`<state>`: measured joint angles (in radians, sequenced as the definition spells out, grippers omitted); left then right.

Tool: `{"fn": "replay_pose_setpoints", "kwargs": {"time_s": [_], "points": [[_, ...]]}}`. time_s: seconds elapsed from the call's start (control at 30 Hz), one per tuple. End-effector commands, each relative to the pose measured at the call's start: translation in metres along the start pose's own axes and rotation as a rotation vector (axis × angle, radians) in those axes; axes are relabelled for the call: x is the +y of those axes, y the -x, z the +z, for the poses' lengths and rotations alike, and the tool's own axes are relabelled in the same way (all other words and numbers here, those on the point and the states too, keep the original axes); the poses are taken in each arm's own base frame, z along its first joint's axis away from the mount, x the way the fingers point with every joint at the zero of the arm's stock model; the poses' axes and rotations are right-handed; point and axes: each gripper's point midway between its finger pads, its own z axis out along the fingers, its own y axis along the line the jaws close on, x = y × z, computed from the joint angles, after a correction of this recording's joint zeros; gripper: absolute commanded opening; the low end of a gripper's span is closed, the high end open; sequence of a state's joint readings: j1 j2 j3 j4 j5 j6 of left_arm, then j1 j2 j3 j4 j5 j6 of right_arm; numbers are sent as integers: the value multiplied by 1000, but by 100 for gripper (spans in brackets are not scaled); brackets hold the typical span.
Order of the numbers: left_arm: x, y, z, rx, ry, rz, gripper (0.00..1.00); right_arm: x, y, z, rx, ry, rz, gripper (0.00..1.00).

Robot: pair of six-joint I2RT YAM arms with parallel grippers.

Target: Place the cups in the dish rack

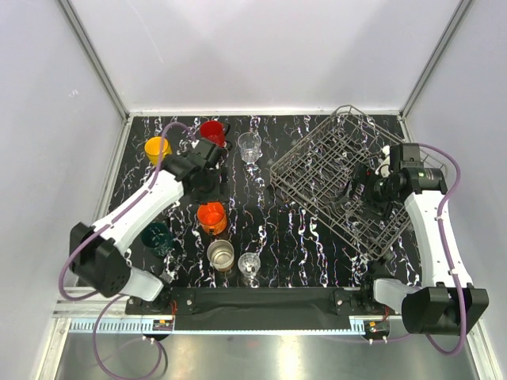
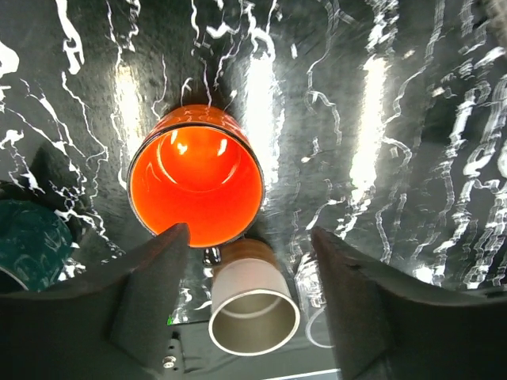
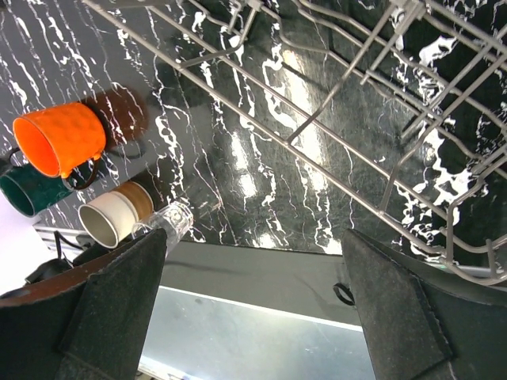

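My left gripper [image 2: 249, 237] hangs open above the orange mug [image 2: 196, 186], its fingers apart and holding nothing; the left finger's tip overlaps the mug's near rim. The orange mug [image 1: 211, 216] stands mid-left on the table. Near it are a dark teal cup [image 1: 158, 236], a brown-and-cream cup [image 1: 221, 255] and a clear glass [image 1: 249, 266]. At the back stand a yellow mug [image 1: 158, 148], a red mug [image 1: 212, 131] and a second clear glass [image 1: 249, 146]. The dish rack [image 1: 341, 178] sits on the right. My right gripper [image 1: 368, 194] is open and empty over its near side.
The rack's wires [image 3: 356, 119] run close below my right fingers. The brown-and-cream cup [image 2: 253, 305] and teal cup [image 2: 28, 245] flank the orange mug closely. White walls enclose the black marbled table [image 1: 269, 229]; a dark bar [image 1: 253, 299] lines its near edge.
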<state>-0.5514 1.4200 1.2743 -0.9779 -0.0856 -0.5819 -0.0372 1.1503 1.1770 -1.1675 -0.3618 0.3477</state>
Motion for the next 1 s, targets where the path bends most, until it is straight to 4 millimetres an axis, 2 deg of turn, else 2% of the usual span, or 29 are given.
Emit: {"fn": "replay_pose_setpoints", "kwargs": {"time_s": [0.0,0.03,0.07,0.1,0.27,0.47,0.63,0.7,0.73,0.83,0.9,0.97], "points": [[-3,5,13,26,48,8,64,11,5,-15,-29,34,-72,100],[-3,2,20,49,65,-10,62,11,6,-16,-35,33,-74,100],[-3,3,24,61,80,-19,56,11,6,-17,-42,31,-79,100],[-3,-3,35,99,102,-22,56,11,7,-18,-46,31,-83,100],[-12,-7,49,144,98,-32,56,13,8,-22,-52,38,-93,100],[-13,-20,74,221,111,-36,55,20,9,-27,-61,66,-104,100],[-16,-23,83,247,96,-35,21,27,12,-30,-65,82,-120,99],[-15,-24,85,255,101,-33,15,31,14,-31,-66,97,-119,100],[-13,-25,85,258,102,-32,10,33,15,-31,-68,104,-120,100],[-10,-16,81,238,97,-36,0,36,17,-32,-68,113,-126,100],[-7,-4,73,217,87,-53,0,38,18,-30,-61,117,-130,100],[-10,17,59,177,62,-61,0,43,20,-31,-58,135,-134,100]]}}
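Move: The orange cup stands about 3 cm to the left gripper's left, roughly level with it fore and aft, and some 12 cm below. At about the same depth, the white cup is about 10 cm back and 1 cm left, the clear glass 13 cm back and 7 cm right, and the green cup 6 cm back and 17 cm left. From the right gripper, the orange cup lies roughly 34 cm left, 3 cm ahead and 15 cm below. Lower the left gripper about 9 cm with a slight drift right, tipping the fingers some 15 degrees closer to straight down, until they straddle the orange cup's right-hand rim. Then close them from partly open to nearly shut, pinching the wall, and ease forward and up a touch. Meanwhile raise the open right gripper about 4 cm over the dish rack. ##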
